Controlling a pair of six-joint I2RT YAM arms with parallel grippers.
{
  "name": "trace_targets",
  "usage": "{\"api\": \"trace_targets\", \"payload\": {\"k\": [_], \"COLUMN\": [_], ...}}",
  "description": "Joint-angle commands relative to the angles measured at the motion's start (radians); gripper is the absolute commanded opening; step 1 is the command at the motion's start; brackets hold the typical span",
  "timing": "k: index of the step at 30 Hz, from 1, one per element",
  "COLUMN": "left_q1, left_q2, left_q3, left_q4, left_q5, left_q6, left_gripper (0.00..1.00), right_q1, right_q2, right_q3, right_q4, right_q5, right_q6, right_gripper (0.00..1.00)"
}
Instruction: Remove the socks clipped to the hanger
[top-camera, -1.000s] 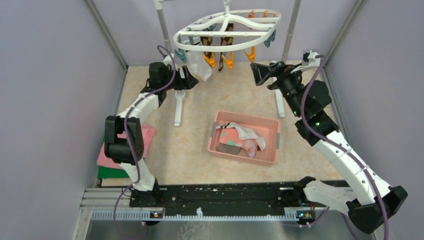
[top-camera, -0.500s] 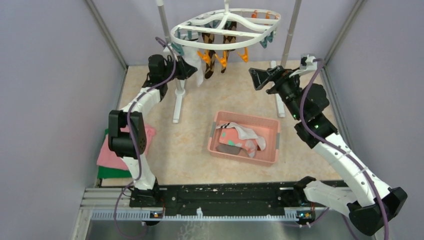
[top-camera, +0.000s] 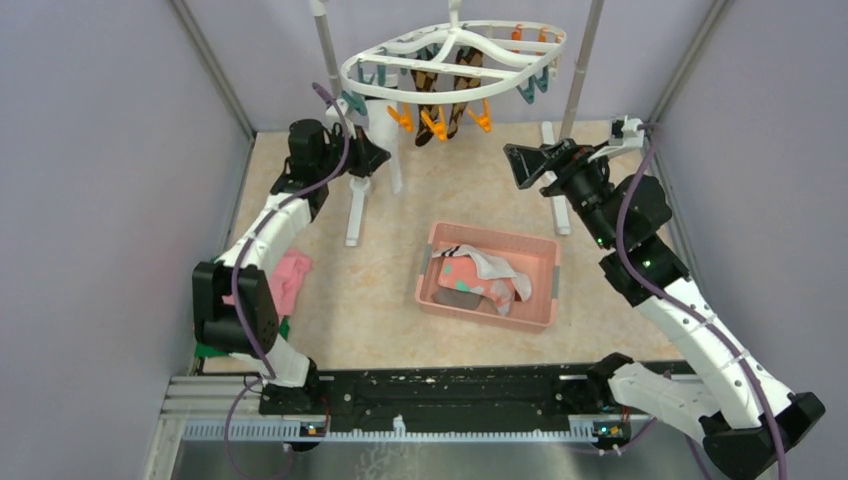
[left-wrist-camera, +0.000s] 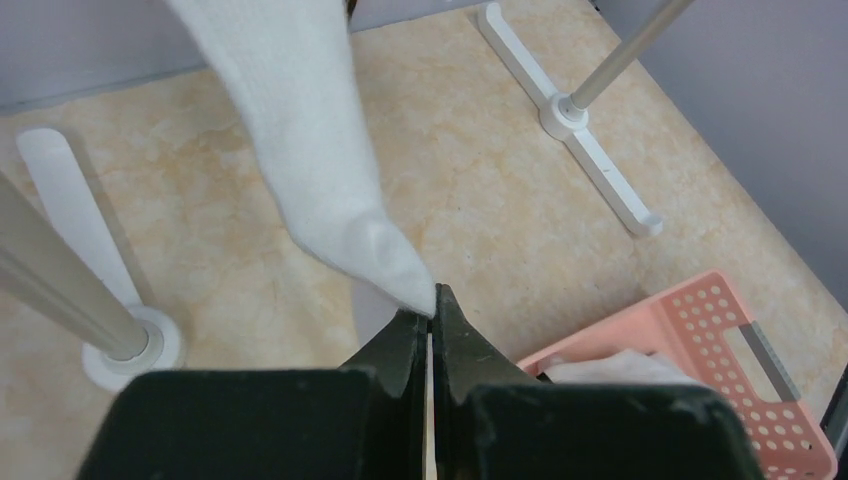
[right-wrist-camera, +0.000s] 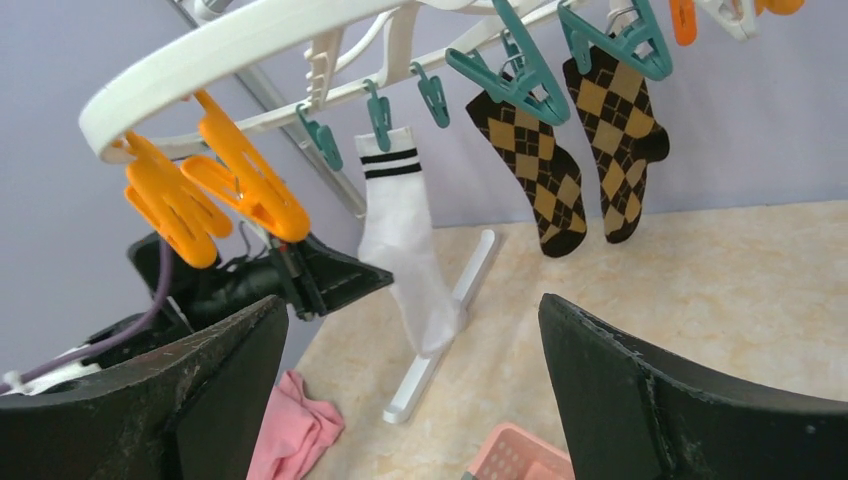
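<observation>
The white oval hanger (top-camera: 350, 70) hangs at the back, with orange and teal clips; it also shows in the right wrist view (right-wrist-camera: 200, 60). A white sock with black cuff stripes (right-wrist-camera: 400, 230) is clipped at its left. Two brown-tan argyle socks (right-wrist-camera: 530, 170) hang clipped near its middle. My left gripper (top-camera: 377, 157) is shut, and its tips (left-wrist-camera: 432, 300) meet the white sock's toe (left-wrist-camera: 330, 190). I see no cloth between the jaws. My right gripper (top-camera: 525, 165) is wide open and empty, right of the hanger, facing the socks.
A pink basket (top-camera: 487, 318) on the table's middle holds a pink spotted sock (top-camera: 458, 270), a white one and a grey one. Pink cloth (top-camera: 292, 275) and green cloth lie at the left. The white stand's poles and feet (top-camera: 355, 215) flank the hanger.
The hanger has swung back and turned. My left arm has reached further back and left. The white sock now hangs straighter. My right gripper has shifted slightly right.
</observation>
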Motion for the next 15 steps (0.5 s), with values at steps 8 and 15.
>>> {"api": "trace_targets", "payload": {"k": [8,15], "left_q1": [-0.063,-0.190], "left_q2": [-0.286,-0.357], "left_q3": [-0.002,0.049], "left_q4": [-0.243,-0.361], "left_q5": [-0.023,-0.104], "left_q6": [0.284,0.397], "left_gripper": [0.00,0.00], "right_q1": [-0.007,-0.009], "right_q2": [-0.094,-0.092], "right_q3": [-0.013,0.001], "right_q4": [-0.140,-0.199], "right_q5": [-0.001,-0.020], "right_q6": [-0.006,-0.028], "right_gripper": [0.99,0.99]}}
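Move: The left hand already pinches the hanging white striped sock; the basket it is bound for lies about 18 cm back, 19 cm right and 22 cm below. The teal clips at the sock's cuff are some 16 cm above that hand and 5 cm ahead; the patterned socks hang roughly 12 cm ahead, 10 cm right and 5 cm higher. From the right hand, the basket is about 4 cm back, 5 cm left and 38 cm down. Still pinching the white sock, the left hand tugs back about 9 cm and up 6 cm, tilting its fingers upward. ##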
